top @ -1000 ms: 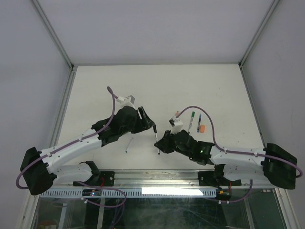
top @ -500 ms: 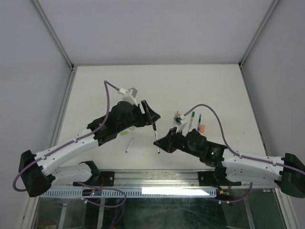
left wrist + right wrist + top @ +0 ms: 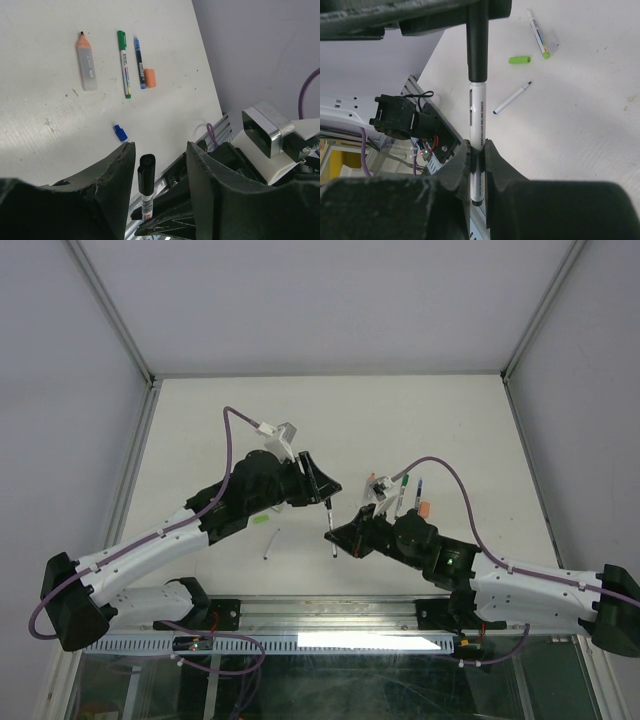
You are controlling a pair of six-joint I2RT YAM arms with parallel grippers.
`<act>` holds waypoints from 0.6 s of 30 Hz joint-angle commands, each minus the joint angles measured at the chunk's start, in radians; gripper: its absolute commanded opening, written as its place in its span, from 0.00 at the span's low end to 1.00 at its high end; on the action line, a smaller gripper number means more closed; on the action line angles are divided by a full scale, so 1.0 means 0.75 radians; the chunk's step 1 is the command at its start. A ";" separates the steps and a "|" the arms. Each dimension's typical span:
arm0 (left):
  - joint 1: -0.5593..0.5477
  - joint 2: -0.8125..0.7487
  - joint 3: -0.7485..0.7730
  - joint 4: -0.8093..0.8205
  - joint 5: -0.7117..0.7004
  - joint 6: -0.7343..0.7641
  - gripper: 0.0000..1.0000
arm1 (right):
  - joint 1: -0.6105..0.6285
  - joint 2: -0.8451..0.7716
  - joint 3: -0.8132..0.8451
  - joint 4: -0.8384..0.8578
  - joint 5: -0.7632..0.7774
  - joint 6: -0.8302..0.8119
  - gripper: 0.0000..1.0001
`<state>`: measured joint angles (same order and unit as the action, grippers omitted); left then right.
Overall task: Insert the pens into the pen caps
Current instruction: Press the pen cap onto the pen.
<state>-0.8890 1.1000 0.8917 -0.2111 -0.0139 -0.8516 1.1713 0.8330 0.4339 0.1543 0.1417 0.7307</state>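
My right gripper (image 3: 477,155) is shut on a white-barrelled pen (image 3: 478,112) and holds it upright above the table. A black pen cap (image 3: 477,45) sits on its top end. My left gripper (image 3: 157,165) is open. Its fingers (image 3: 107,190) stand on either side of the black cap (image 3: 146,172), with a gap on both sides. From above, the left gripper (image 3: 322,485) meets the pen (image 3: 332,535) held by the right gripper (image 3: 340,535) near the table's middle front.
On the table lie an orange-tipped pen (image 3: 86,62), a green-capped pen (image 3: 123,62), a blue pen (image 3: 138,60), an orange cap (image 3: 149,78) and a blue cap (image 3: 120,132). A green cap (image 3: 519,60) and a thin uncapped pen (image 3: 511,98) lie left of the grippers.
My left gripper has moved right, over the pen's capped top. The right arm's elbow has swung right while the pen has stayed almost in place.
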 commanded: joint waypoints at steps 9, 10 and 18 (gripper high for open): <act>-0.001 0.055 0.022 0.105 0.118 0.018 0.34 | 0.000 -0.068 0.065 0.021 0.072 -0.027 0.00; -0.001 0.055 0.021 0.105 0.119 0.019 0.31 | -0.001 -0.067 0.064 0.020 0.073 -0.027 0.00; -0.001 0.056 0.010 0.107 0.107 0.005 0.01 | -0.001 -0.059 0.070 0.000 0.123 -0.037 0.00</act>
<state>-0.8890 1.1465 0.8913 -0.1898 0.0383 -0.8383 1.1713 0.7986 0.4339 0.1429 0.1791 0.7265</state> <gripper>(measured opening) 0.123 0.103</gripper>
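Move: Just under the left fingers, about 2 cm below their pinch point, stands the black pen cap, already on the pen tip; it lies some 5 cm forward of and 5 cm above the right hand, which holds the pen lower down. On the table about 22 cm below the left hand, the blue cap lies level with it and 13 cm right, the uncapped pen level and 14 cm left, the light green cap 6 cm ahead and 17 cm left. Easing down and to the right by about 1 cm each, the left hand settles its half-open fingers around the black cap, then stays there while they close almost fully and pinch its upper part. The right hand keeps its grip on the pen and lifts it about 1 cm to meet them, then all but stops. ##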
